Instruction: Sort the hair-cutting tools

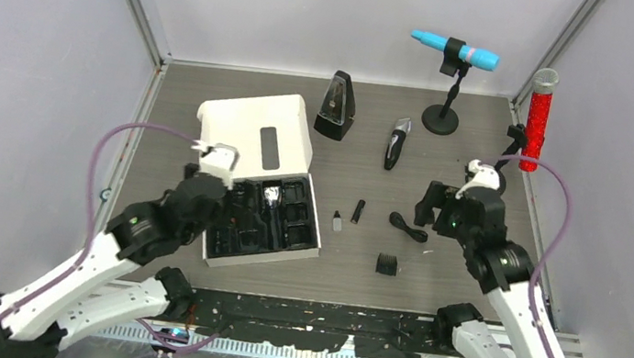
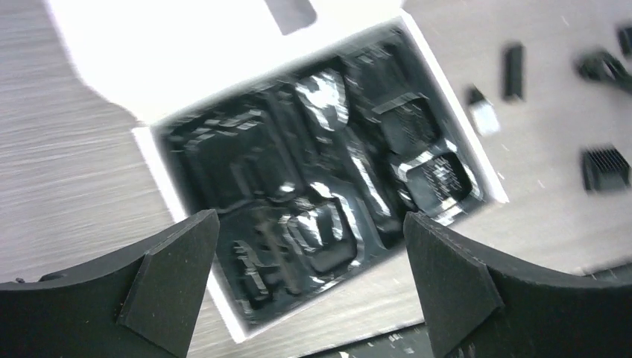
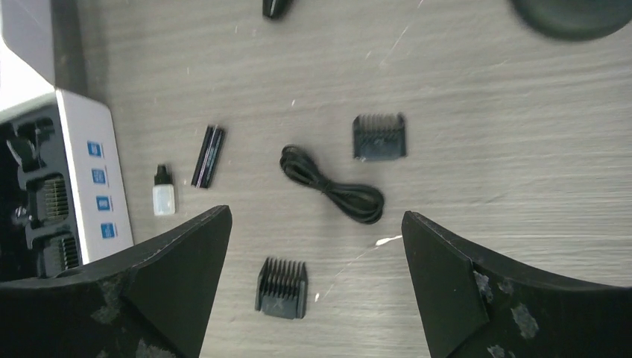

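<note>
The black-and-silver clipper (image 1: pixel 397 141) lies at the back centre of the table. In the right wrist view a coiled black cable (image 3: pixel 332 184), two black comb guards (image 3: pixel 282 287) (image 3: pixel 379 136), a short black cylinder (image 3: pixel 208 156) and a tiny bottle (image 3: pixel 165 194) lie loose on the table. My right gripper (image 3: pixel 317 261) hangs open above them, with nothing between its fingers. In the top view it (image 1: pixel 443 210) hides the farther guard. My left gripper (image 2: pixel 311 261) is open and empty above the black moulded tray (image 2: pixel 313 179) of the white box (image 1: pixel 255 129).
A black metronome (image 1: pixel 336 106) stands behind the box. The blue microphone (image 1: pixel 453 51) on its round base sits at the back, and the red microphone (image 1: pixel 538 116) stands in the back right corner. Grey walls close in the table's left, right and back.
</note>
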Robot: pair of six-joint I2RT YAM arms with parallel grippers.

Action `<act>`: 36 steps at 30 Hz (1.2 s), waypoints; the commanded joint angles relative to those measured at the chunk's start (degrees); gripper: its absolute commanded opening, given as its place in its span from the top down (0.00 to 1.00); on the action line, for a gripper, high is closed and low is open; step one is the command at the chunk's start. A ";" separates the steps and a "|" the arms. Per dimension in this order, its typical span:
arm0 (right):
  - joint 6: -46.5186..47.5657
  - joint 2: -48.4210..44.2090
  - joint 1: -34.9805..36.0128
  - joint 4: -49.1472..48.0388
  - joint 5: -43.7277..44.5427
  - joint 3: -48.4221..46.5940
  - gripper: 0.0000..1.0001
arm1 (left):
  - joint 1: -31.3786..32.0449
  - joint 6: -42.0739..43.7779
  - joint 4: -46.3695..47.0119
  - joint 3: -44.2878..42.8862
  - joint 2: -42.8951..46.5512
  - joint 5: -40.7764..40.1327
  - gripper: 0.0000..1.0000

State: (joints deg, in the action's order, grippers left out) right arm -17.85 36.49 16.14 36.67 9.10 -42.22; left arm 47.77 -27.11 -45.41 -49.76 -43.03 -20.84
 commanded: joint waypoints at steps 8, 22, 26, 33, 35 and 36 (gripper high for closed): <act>-2.46 24.24 0.37 -6.18 -6.14 -0.44 0.02 | -16.17 4.79 -8.34 0.72 12.95 -10.56 0.01; 0.64 47.95 2.77 -8.50 -7.95 -6.12 0.14 | -27.03 6.19 -3.32 6.85 13.11 -3.58 0.01; 0.34 49.45 4.52 -8.29 -8.03 -5.16 0.23 | -27.03 6.35 -2.71 7.32 14.32 -4.61 0.01; -1.88 46.56 8.50 -7.49 -7.83 -3.01 0.37 | -27.03 6.42 -2.14 7.75 15.23 -3.08 0.01; -2.27 45.51 9.34 -6.88 -7.12 -2.86 0.39 | -27.03 6.38 -2.14 7.82 15.17 -2.54 0.01; -2.37 44.92 9.56 -6.74 -6.93 -2.65 0.39 | -27.03 6.37 -2.18 7.83 15.22 -2.08 0.01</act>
State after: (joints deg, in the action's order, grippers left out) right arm -18.33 84.33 24.23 28.93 2.46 -46.09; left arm 21.19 -21.65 -50.19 -42.22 -28.23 -24.21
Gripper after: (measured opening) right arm 0.624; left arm 0.991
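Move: The coiled cable lies roughly 18 cm below the right hand, 3 cm ahead and 3 cm to its left. At the same depth, the small comb is about 7 cm ahead and 1 cm right of that hand, the wide comb 7 cm back and 7 cm left, and the battery 5 cm ahead and 16 cm left. From the left hand the cable is around 42 cm right, 3 cm ahead and 19 cm down. Drop the open right gripper about 17 cm onto the cable, edging forward at first and tipping the fingers some 35 degrees steeper; then, down at the table, begin closing around the cable while shifting left and slightly back, dragging it along. Meanwhile swing the open left gripper about 13 cm left, away from over the box, turning it counter-clockwise. ##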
